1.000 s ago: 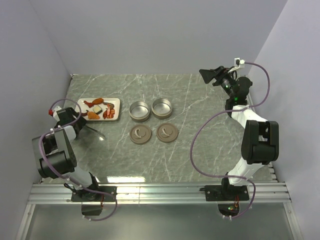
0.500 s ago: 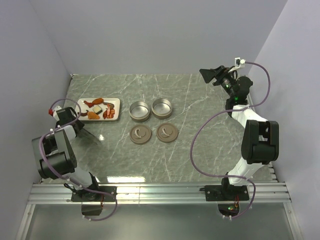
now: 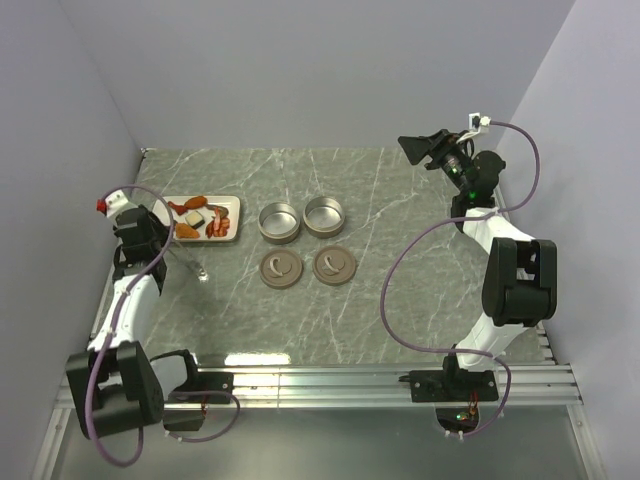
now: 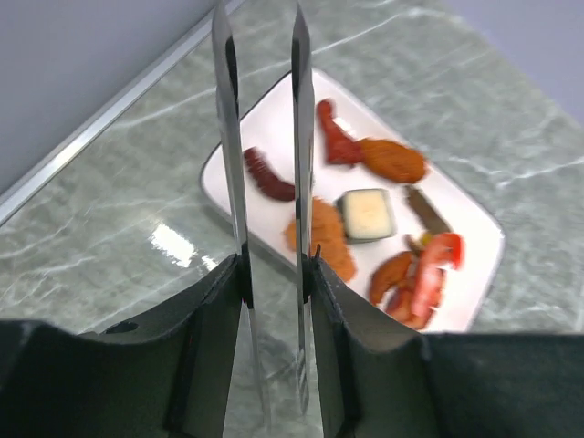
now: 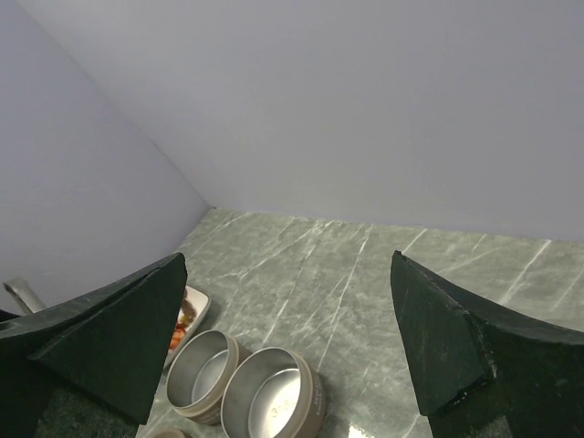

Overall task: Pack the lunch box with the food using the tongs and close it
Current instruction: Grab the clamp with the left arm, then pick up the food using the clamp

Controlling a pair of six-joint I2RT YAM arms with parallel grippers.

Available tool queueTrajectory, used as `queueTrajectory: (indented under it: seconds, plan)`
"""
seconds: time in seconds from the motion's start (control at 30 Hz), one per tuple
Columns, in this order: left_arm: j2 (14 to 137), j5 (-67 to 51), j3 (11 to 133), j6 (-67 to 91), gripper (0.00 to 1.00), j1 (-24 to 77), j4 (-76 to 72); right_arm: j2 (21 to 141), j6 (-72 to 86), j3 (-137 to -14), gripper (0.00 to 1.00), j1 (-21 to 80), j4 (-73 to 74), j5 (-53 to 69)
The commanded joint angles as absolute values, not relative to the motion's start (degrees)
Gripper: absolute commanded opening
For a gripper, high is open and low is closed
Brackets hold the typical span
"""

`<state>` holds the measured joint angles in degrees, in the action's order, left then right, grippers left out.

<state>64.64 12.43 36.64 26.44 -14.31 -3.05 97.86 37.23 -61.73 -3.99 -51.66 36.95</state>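
Note:
My left gripper [image 3: 148,243] [image 4: 274,274] is shut on the metal tongs [image 4: 228,137] [image 3: 188,264], one blade against each finger. In the left wrist view the blades point at the left end of the white plate [image 4: 470,260] [image 3: 232,203]. The food [image 4: 315,237] [image 3: 200,215] lies on that plate: orange, red-brown and one white piece. The lunch box is two open round tins [image 3: 279,221] [image 3: 325,215] with their two lids [image 3: 280,267] [image 3: 334,264] flat on the table in front of them. My right gripper [image 3: 430,150] [image 5: 288,265] is open, empty and raised at the far right.
Grey walls close the table on the left, back and right. The two tins [image 5: 205,370] [image 5: 274,392] and the plate's corner [image 5: 192,310] show low in the right wrist view. A metal rail runs along the near edge [image 3: 320,378].
My left gripper has shut on the tongs. The left arm has unfolded, its elbow swinging toward the near edge. The right arm has not moved.

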Motion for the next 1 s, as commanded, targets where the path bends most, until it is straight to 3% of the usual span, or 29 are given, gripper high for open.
queueTrajectory:
  seconds: [0.0,0.57,0.97]
  plan:
    - [59.95,14.68,35.86,23.73,0.40,-11.78,-6.59,97.74,37.97,-64.34,0.99,-3.08,-55.63,39.11]
    - [58.09,17.13,39.29,17.50,0.42,2.81,-20.73,80.78,24.96,-57.48,0.98,8.25,-41.93,34.02]
    - [62.48,16.26,39.90,12.14,0.44,5.10,-29.26,69.53,21.45,-49.14,0.98,13.44,-37.88,28.92]
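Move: My left hand already holds the clamp. The food tray it is meant for has its middle about 11 cm ahead, 3 cm right and 13 cm below; the bacon lies roughly 8 cm ahead and 9 cm right, the left lunch box some 10 cm ahead and 30 cm right. From my empty right hand, the right lunch box lies about 23 cm left, 4 cm back and 28 cm below, and the right lid some 21 cm left and 20 cm back. I keep the clamp pinched in my left hand and lift it about 11 cm while carrying it 10 cm right and a little forward, swinging the fingers clockwise and tipping them up to near level, so the clamp's tips hang over the tray's bacon end. My right hand, open and empty, comes back and left by about 15 cm, rising and then starting down, towards the lunch boxes and lids. ##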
